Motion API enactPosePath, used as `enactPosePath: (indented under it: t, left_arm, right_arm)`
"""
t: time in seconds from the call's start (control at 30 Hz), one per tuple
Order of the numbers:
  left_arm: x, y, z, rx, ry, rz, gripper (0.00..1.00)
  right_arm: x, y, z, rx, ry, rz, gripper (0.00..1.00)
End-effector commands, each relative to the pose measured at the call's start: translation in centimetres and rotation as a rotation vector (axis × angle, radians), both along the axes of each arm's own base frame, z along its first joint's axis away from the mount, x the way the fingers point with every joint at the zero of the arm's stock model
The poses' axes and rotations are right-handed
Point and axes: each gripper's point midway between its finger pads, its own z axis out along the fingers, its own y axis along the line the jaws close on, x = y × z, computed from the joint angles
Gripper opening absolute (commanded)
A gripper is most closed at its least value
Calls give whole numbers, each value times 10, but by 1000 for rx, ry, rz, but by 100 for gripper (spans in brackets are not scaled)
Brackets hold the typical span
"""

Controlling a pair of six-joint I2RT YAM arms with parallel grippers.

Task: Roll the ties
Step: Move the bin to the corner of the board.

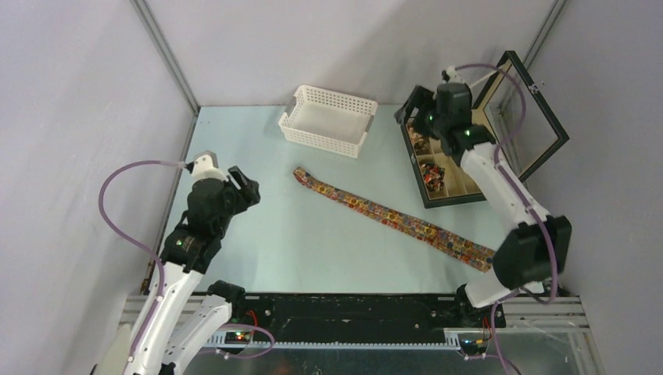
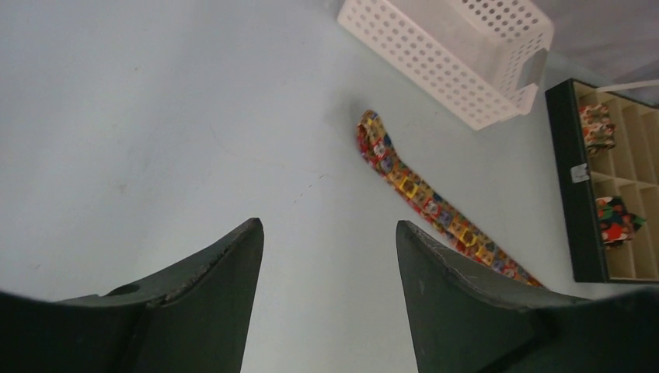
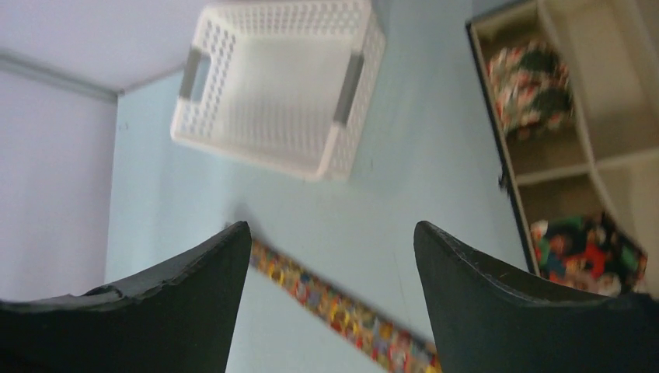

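Note:
One tie (image 1: 391, 216) lies flat and unrolled across the middle of the table, its narrow end toward the basket; it also shows in the left wrist view (image 2: 412, 190) and, blurred, in the right wrist view (image 3: 334, 303). Two rolled ties (image 1: 420, 143) (image 1: 431, 173) sit in compartments of the black box. My left gripper (image 1: 245, 186) (image 2: 328, 225) hovers open over bare table, left of the tie's narrow end. My right gripper (image 1: 408, 114) (image 3: 332, 225) is open and empty above the box's far left corner, beside the rolled ties (image 3: 532, 89) (image 3: 591, 252).
A white perforated basket (image 1: 291, 125) (image 2: 435, 62) (image 3: 342, 148) stands empty at the back centre. The black compartmented box (image 1: 453, 201) (image 2: 573, 225) sits at the right with its glass lid (image 1: 557, 125) raised. Grey walls close in the table on three sides.

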Motion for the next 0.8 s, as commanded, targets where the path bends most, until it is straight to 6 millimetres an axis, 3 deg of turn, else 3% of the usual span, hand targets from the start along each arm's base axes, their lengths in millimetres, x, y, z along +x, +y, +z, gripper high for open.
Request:
enactPosePath:
  t: [0.0,0.03,0.17,0.3,0.43,0.63,0.77]
  left_arm:
    - [34,-14,7,-74,-73,0,69]
    - [44,-18,8,-103,-94,6,70]
    - [71,-32,-8,-167,-140,-2,71]
    - [98,-40,-32,-159,-119,-8,73]
    - [122,-48,-58,-152,-64,-24,70]
    - [148,-63,-79,-211,-49,-66,68]
    - [159,-67,-88,-213,-34,-74,69]
  right_arm:
    - [-60,41,-24,16,54,161,78]
    - [-70,44,-24,-11,52,179,78]
    - [-115,73,-59,-93,122,283,67]
    - [-147,85,-112,-127,224,345,58]
    - [-161,92,-146,-92,283,391,52]
    - [-159,101,-192,-89,367,415,26]
    - [-157,97,-217,-130,411,381,23]
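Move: The tie's middle lies about 15 cm back, 7 cm left and 26 cm below the right hand; from that hand the bin is some 10 cm ahead and 25 cm left, the tie box about 2 cm back and 13 cm right, both roughly 24 cm down. For the left hand, the tie's left end is about 15 cm ahead, 8 cm right and 21 cm below, with the bin some 31 cm ahead and 17 cm right. Right hand sinks some 20 cm, back and left towards the tie, fingers narrowing; left reaches forward and down. ##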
